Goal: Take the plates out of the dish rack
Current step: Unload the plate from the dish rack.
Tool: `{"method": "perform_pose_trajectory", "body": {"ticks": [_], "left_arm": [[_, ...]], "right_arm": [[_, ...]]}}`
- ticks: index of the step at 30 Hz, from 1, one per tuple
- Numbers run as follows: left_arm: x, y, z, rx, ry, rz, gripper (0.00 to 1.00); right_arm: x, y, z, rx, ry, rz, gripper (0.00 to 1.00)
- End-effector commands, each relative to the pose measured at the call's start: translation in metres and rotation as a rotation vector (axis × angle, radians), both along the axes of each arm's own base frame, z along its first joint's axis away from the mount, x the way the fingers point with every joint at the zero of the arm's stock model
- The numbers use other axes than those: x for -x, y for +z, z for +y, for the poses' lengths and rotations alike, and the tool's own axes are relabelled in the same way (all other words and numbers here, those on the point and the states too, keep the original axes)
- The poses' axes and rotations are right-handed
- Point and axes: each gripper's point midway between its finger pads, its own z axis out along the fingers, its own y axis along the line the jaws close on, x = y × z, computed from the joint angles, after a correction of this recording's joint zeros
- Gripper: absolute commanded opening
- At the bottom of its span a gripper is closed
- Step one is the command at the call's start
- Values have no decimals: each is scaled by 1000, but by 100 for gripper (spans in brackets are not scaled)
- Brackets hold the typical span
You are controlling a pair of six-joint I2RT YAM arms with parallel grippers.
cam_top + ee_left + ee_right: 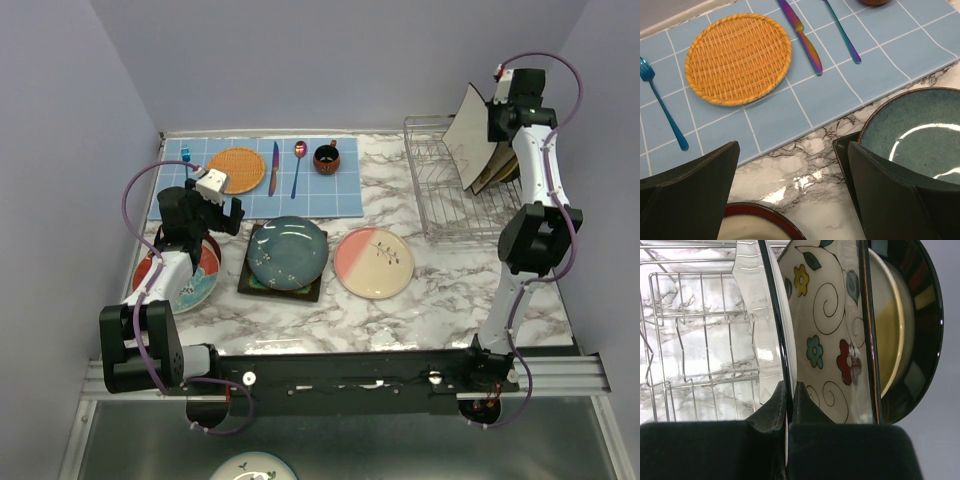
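The dish rack (440, 195) stands at the back right with several plates leaning in it. My right gripper (497, 118) is shut on the dark rim of a square flowered plate (470, 135), which tilts up at the rack's right end. In the right wrist view the fingers (775, 405) pinch that rim, and the flowered plate's face (825, 315) shows beside a cream plate (890, 325) and a dark plate (926, 305). My left gripper (215, 212) hangs open over bare marble, between a red-rimmed plate (765, 225) and a teal plate (920, 130).
The teal plate (287, 250) lies on a dark square plate (255, 285), and a pink-and-cream plate (373, 262) lies right of it. A blue mat (255, 180) at the back left holds an orange woven round mat (236, 168), cutlery and a dark-red cup (327, 157).
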Motion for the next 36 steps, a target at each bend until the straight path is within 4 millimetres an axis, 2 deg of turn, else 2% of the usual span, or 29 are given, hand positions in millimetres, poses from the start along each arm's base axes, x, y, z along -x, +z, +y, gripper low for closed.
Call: {"method": "perform_pose_trajectory", "body": {"ticks": [1, 9, 19, 30, 36], "left_arm": [[-1, 10, 0, -13, 3, -26, 99], [-3, 5, 1, -16, 5, -14, 99], [-6, 5, 2, -16, 13, -11, 99], [-8, 0, 4, -25, 19, 2, 99], [-9, 1, 4, -26, 17, 2, 99]], "right_arm": [[19, 36, 20, -71, 50, -21, 1], [40, 89, 37, -127, 96, -102, 1], [59, 151, 42, -116, 110, -239, 1], [72, 186, 47, -108, 135, -308, 1], [88, 190, 73, -208, 223, -307, 1]]}}
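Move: The right hand is already shut on the upper rim of the big white square plate, whose middle is about 10 cm below it, 3 cm to its left and 1 cm back. The flowered square plate stands some 7 cm right, 3 cm back and 11 cm below, with the yellow bowl 3 cm farther right of it. The pink-and-cream plate lies roughly 28 cm back and 24 cm left, 21 cm down. From the left hand, the white plate is about 15 cm ahead, 50 cm right and 4 cm lower. Keeping its pinch on the white plate's rim, the right hand first draws back about 5 cm with a slight rise, then climbs steeply out of the rack to some 11 cm above where it began. Near the top it swings about 5 cm left, away from the flowered plate, rolling and turning slightly counter-clockwise. ##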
